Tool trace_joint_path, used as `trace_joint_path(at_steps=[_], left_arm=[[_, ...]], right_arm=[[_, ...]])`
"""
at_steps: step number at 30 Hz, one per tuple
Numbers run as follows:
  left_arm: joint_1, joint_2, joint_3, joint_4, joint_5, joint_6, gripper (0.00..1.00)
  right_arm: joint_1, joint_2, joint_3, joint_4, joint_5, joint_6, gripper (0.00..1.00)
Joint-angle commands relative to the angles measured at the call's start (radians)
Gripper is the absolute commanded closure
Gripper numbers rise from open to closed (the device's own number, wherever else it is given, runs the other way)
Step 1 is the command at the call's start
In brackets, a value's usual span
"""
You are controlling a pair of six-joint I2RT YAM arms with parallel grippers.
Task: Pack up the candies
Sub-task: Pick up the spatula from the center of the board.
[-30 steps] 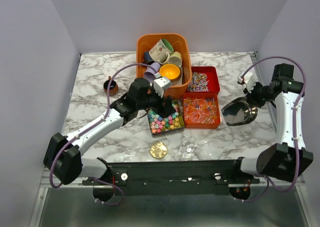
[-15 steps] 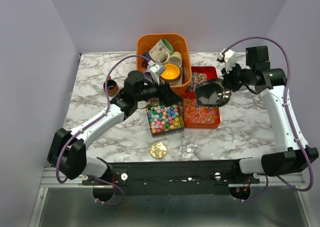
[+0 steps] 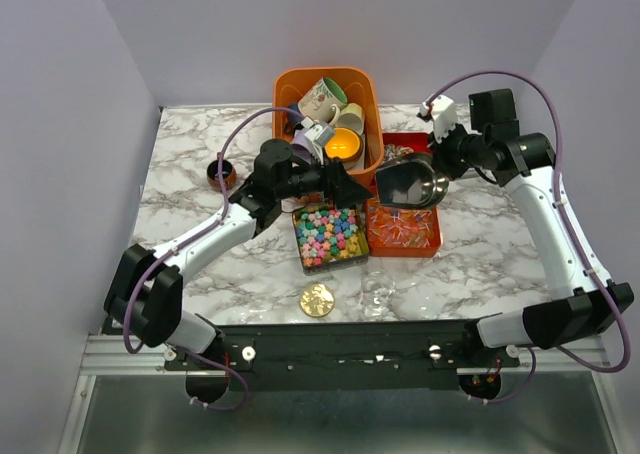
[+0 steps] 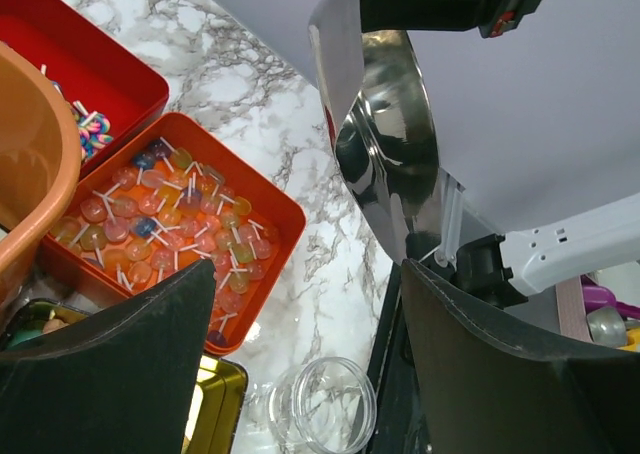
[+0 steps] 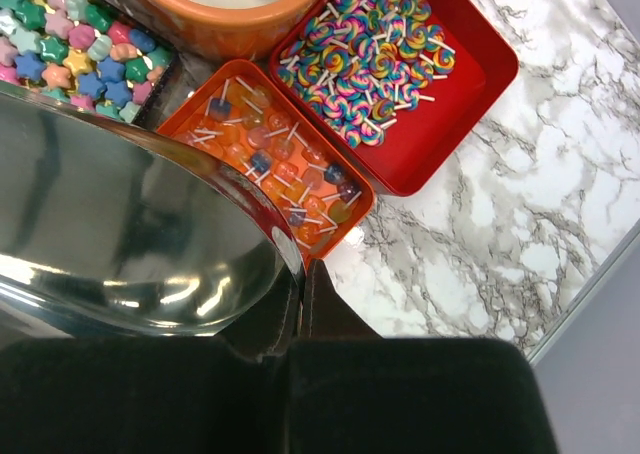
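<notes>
The candies lie in three containers. Multicolour star sweets fill a gold tin (image 3: pixel 332 236) (image 5: pixel 70 54). Orange-red lollipops fill the orange tray (image 3: pixel 402 229) (image 4: pixel 170 214) (image 5: pixel 280 164), and rainbow swirl lollipops fill the red tray (image 3: pixel 404 152) (image 5: pixel 375 49). My right gripper (image 3: pixel 441 164) (image 5: pixel 305 274) is shut on the edge of a steel scoop (image 3: pixel 410 184) (image 5: pixel 120 234) (image 4: pixel 385 144), which hangs over the orange tray. My left gripper (image 3: pixel 345 186) (image 4: pixel 308 304) is open and holds nothing. It hovers between the tin's far end and the orange tray. A clear jar (image 3: pixel 378 289) (image 4: pixel 322 404) stands in front.
An orange bin (image 3: pixel 368 164) of ceramic mugs stands behind the tin, right beside my left gripper. A gold lid (image 3: pixel 317 300) lies near the front edge. A small dark cup (image 3: pixel 220 174) sits at the left. The scoop and my left fingers are close together.
My right arm swung the scoop from the table's right side leftwards to above the orange tray. My left gripper moved back and right off the tin, staying open.
</notes>
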Motion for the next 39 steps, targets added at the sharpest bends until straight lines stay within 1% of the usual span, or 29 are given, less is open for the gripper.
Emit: trace_joint_path(at_steps=[1,9,12,15,16,18,19,22,23,25,27,28,29,30,31,32,33,35,36,37,38,39], left_arm=[[-0.013,0.06,0.052,0.055,0.014,-0.037,0.17],[-0.021,0.115,0.088,0.093,0.011,-0.079,0.18],[-0.023,0.13,0.088,0.104,0.011,-0.094,0.23],[-0.024,0.147,0.088,0.113,0.019,-0.109,0.31],[-0.024,0.156,0.091,0.112,0.042,-0.109,0.36],[-0.024,0.167,0.1,0.109,0.067,-0.102,0.42],[-0.024,0.17,0.098,0.109,0.073,-0.1,0.49],[-0.019,0.163,0.088,0.112,0.105,-0.086,0.61],[-0.015,0.158,0.075,0.122,0.119,-0.085,0.66],[-0.006,0.149,0.063,0.128,0.134,-0.083,0.72],[0.022,0.144,0.048,0.127,0.163,-0.08,0.89],[0.033,0.141,0.045,0.128,0.171,-0.08,1.0],[0.046,0.138,0.034,0.122,0.179,-0.08,1.0],[0.072,0.135,0.029,0.125,0.203,-0.085,1.0],[0.088,0.137,0.029,0.127,0.223,-0.091,1.0],[0.1,0.132,0.026,0.127,0.238,-0.093,1.0],[0.124,0.13,0.025,0.121,0.252,-0.093,1.0],[0.145,0.114,0.022,0.11,0.301,-0.085,1.0],[0.155,0.109,0.02,0.106,0.324,-0.08,1.0],[0.169,0.098,0.016,0.102,0.37,-0.076,1.0],[0.175,0.094,0.003,0.11,0.404,-0.08,1.0],[0.18,0.092,-0.003,0.112,0.438,-0.088,1.0]], right_arm=[[0.029,0.017,0.045,0.046,0.024,0.038,0.99],[0.08,0.017,0.011,0.063,0.016,0.048,0.99],[0.094,0.026,0.014,0.068,-0.007,0.059,0.99],[0.103,0.035,0.023,0.082,-0.025,0.088,0.99],[0.106,0.04,0.031,0.08,-0.048,0.101,1.0],[0.112,0.043,0.034,0.083,-0.07,0.108,0.99],[0.115,0.044,0.034,0.083,-0.086,0.108,1.0],[0.128,0.046,0.028,0.076,-0.096,0.111,0.99],[0.129,0.046,0.02,0.075,-0.109,0.111,0.99],[0.129,0.041,0.009,0.074,-0.125,0.113,0.99],[0.131,0.037,0.002,0.066,-0.149,0.113,0.99],[0.131,0.035,0.002,0.065,-0.156,0.108,0.99],[0.131,0.029,0.002,0.065,-0.163,0.108,0.99],[0.131,0.028,0.006,0.063,-0.169,0.104,0.97],[0.129,0.024,0.011,0.063,-0.172,0.092,0.89],[0.131,0.021,0.022,0.062,-0.182,0.078,0.75],[0.129,0.015,0.031,0.056,-0.192,0.064,0.53],[0.128,-0.011,0.046,0.068,-0.203,0.033,0.43],[0.128,-0.034,0.034,0.118,-0.218,0.015,0.34],[0.128,-0.099,-0.025,0.153,-0.238,-0.031,0.31],[0.125,-0.138,-0.067,0.196,-0.295,-0.059,0.28],[0.126,-0.184,-0.126,0.309,-0.315,-0.079,0.25]])
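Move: The metal spatula hangs in the closed right gripper; its bowl's middle is about 10 cm to the right of the open left gripper, 1 cm ahead and nearly level. From the right hand, the left gripper is some 16 cm left, 5 cm back and about level. Roughly 22 cm below the left hand, the lollipop tray lies 12 cm right and 4 cm ahead, the star-candy box 6 cm left, level fore and aft. Bring the open left gripper about 3 cm right and slightly forward over the spatula's front lip while the right hand carries the spatula some 5 cm left into it. Pinch the lip shut between the left fingers, then open the right ones off the handle; draw the left hand about 5 cm back left, slightly forward and down, as the right follows a little left and rises. ##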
